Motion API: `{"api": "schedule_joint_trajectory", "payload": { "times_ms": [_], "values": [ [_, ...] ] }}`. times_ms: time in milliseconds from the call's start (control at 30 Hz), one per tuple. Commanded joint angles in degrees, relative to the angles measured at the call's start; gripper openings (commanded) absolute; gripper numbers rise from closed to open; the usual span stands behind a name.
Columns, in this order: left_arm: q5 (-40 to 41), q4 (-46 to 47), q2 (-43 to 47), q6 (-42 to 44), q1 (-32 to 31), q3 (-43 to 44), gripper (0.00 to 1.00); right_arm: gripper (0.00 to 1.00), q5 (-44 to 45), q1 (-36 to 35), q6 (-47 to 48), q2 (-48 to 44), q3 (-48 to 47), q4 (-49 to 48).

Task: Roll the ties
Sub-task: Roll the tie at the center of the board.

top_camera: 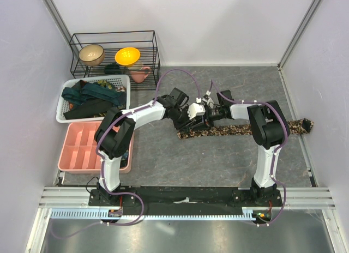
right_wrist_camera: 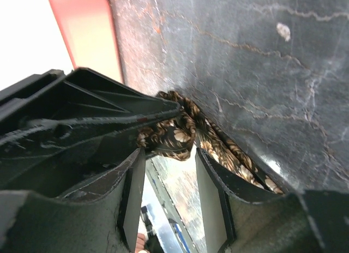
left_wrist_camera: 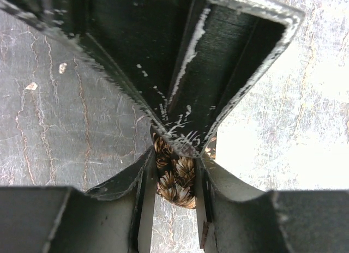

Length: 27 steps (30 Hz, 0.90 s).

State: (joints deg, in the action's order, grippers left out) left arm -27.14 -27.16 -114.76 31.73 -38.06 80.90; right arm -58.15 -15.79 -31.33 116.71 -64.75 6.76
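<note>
The brown-and-tan patterned tie [top_camera: 245, 128] lies flat across the grey table, reaching to the right wall. Both grippers meet over its left end. My left gripper [top_camera: 192, 115] is part open around that folded end; in the left wrist view the tie [left_wrist_camera: 174, 179] fills the gap between the fingers of the left gripper [left_wrist_camera: 174, 171]. My right gripper [top_camera: 206, 114] faces it, open. In the right wrist view the folded tie [right_wrist_camera: 174, 136] sits just at the tips of the right gripper [right_wrist_camera: 166, 166], with the strip trailing past its right finger.
A white mesh basket [top_camera: 68, 97] at the left holds dark teal and black ties [top_camera: 92, 95]. A pink compartment tray [top_camera: 82, 146] lies in front of it. A black wire rack [top_camera: 114, 51] with bowls stands at the back, a pink cup [top_camera: 140, 74] inside it.
</note>
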Motion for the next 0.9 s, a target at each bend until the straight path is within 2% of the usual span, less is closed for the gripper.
{"api": "schedule_joint_trajectory", "payload": {
  "times_ms": [0,233,400,467,633,867],
  "values": [
    [-2.0,2.6,1.7,0.1,-0.8,-1.0,0.38,0.49,-2.7,0.0,-5.1,-1.7,1.3,-8.1],
    [-2.7,3.6,2.1,-0.9,-0.8,-0.9,0.37,0.43,-2.8,-0.4,-7.0,-0.8,2.5,-9.9],
    [-2.0,4.0,2.3,-0.7,-0.8,-1.5,0.38,0.29,-1.5,-0.4,-1.6,-0.3,0.8,-3.0],
    [-1.6,4.0,2.6,-0.4,-0.7,-1.8,0.4,0.21,-0.5,-0.3,0.8,0.1,-0.1,-1.4],
    [-0.9,3.6,5.0,0.7,0.4,-3.4,0.58,0.01,1.1,-0.4,5.7,0.8,-1.8,3.3],
    [-2.0,3.5,6.9,3.8,1.9,-4.5,0.72,0.0,0.8,-0.3,8.0,1.3,-2.4,3.9]
  ]
}}
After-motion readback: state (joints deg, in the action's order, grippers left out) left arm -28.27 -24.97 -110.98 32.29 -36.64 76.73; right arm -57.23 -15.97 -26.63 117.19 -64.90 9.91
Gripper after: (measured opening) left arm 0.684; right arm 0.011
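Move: Between the left fingers sits the rolled end of the tie, practically at the hand point and about 1 cm below it. From the right hand this end is roughly 1 cm to the left, 1 cm back and 1 cm lower. The flat length of tie runs off rightward, its middle some 20 cm to the right of the right hand and 1 cm back; the pink tray is about 36 cm left of the left hand and 8 cm back. Handing the rolled end over: the right hand, after a tiny drift left, sinks about 1 cm while easing back and slightly right, and shuts its half-open fingers fully, pinching the fold. The left hand edges slightly back, then opens from its hold to about two-thirds and starts lifting away, some 2 cm to the left and 1 cm up. ##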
